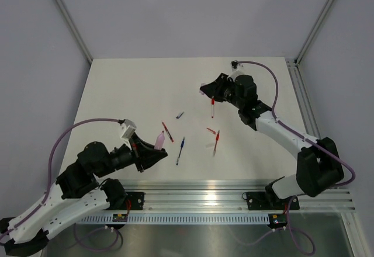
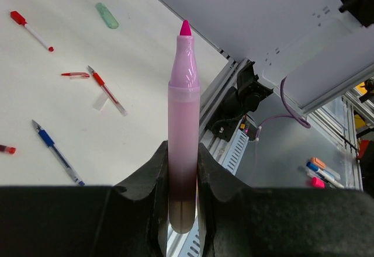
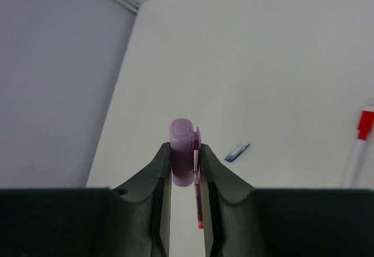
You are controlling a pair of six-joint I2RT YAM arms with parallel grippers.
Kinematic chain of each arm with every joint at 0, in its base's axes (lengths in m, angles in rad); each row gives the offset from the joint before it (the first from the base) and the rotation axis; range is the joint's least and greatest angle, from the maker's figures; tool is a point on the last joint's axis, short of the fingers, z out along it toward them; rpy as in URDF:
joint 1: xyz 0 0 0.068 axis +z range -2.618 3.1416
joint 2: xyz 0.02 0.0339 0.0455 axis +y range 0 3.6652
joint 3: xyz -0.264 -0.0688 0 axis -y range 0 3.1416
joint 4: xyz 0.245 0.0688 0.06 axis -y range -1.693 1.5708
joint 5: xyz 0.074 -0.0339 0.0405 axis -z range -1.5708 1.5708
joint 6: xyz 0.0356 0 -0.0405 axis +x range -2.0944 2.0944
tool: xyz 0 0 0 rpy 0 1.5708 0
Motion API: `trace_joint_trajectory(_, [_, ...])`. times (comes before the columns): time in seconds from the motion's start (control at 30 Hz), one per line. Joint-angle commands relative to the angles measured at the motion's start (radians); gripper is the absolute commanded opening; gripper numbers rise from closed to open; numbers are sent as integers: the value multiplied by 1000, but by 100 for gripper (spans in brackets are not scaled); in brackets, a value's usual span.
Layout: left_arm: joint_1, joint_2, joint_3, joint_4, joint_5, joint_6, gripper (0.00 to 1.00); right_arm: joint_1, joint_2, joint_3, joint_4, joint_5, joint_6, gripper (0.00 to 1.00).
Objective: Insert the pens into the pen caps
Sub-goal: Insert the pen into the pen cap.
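My left gripper (image 2: 183, 152) is shut on a thick pink pen (image 2: 183, 111), uncapped, with its pink tip pointing away from the jaws. From above, that left gripper (image 1: 153, 152) holds the pink pen (image 1: 159, 140) over the table's near left part. At the far right, my right gripper (image 3: 186, 149) is shut on a lilac pen cap (image 3: 181, 146) with its clip against the right finger. Between the arms lie two red pens (image 1: 168, 131) (image 1: 213, 108), a third red pen (image 1: 217, 141), a blue pen (image 1: 180, 150), a blue cap (image 1: 179, 115) and a red cap (image 1: 211, 130).
A green capsule-shaped piece (image 2: 107, 15) lies on the table beyond the thin pens. An aluminium rail (image 1: 234, 190) runs along the near table edge. Grey walls with metal posts (image 1: 67, 17) close in the back and sides.
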Motion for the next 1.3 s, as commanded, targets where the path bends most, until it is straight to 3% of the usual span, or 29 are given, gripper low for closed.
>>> trace_joint_trajectory(0.0, [-2, 108, 45, 176, 31, -67, 0, 34, -151, -153, 243, -99, -18, 6])
trace_joint_trajectory(0.27, [-2, 349, 120, 430, 53, -144, 0, 100, -501, -343, 334, -172, 37, 2])
trace_joint_trajectory(0.53, [1, 585, 224, 646, 166, -171, 0, 102, -682, -408, 407, -177, 138, 0])
trace_joint_trajectory(0.83, [127, 708, 148, 953, 390, -364, 0, 102, -747, -488, 592, -122, 215, 1])
trace_joint_trajectory(1.27, [136, 685, 111, 930, 426, -340, 0, 114, -635, -377, 606, -156, 220, 1])
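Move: Out ahead and to the right of the left hand, which already grips the pink pen tip-up, the pink cap sits in the right fingers: some 31 cm farther forward, 17 cm right and 5 cm lower. The pen is about 31 cm back, 17 cm left and 8 cm above the right hand. On the table, the blue pen is 12 cm ahead of the left hand, 7 cm right, 27 cm below; the red-capped marker is 3 cm ahead of the right hand, 5 cm right, 22 cm below. Bringing cap and pen together in mid-air: the right hand, keeping its pinch on the pink cap, swings back about 18 cm towards the left hand and climbs nearly as much, its fingers tipping up. The left hand carries the pink pen some 12 cm right, with a smaller rise and forward reach, tilting its fingers up and turning slightly clockwise. Both slow almost to a hover, grips kept. ##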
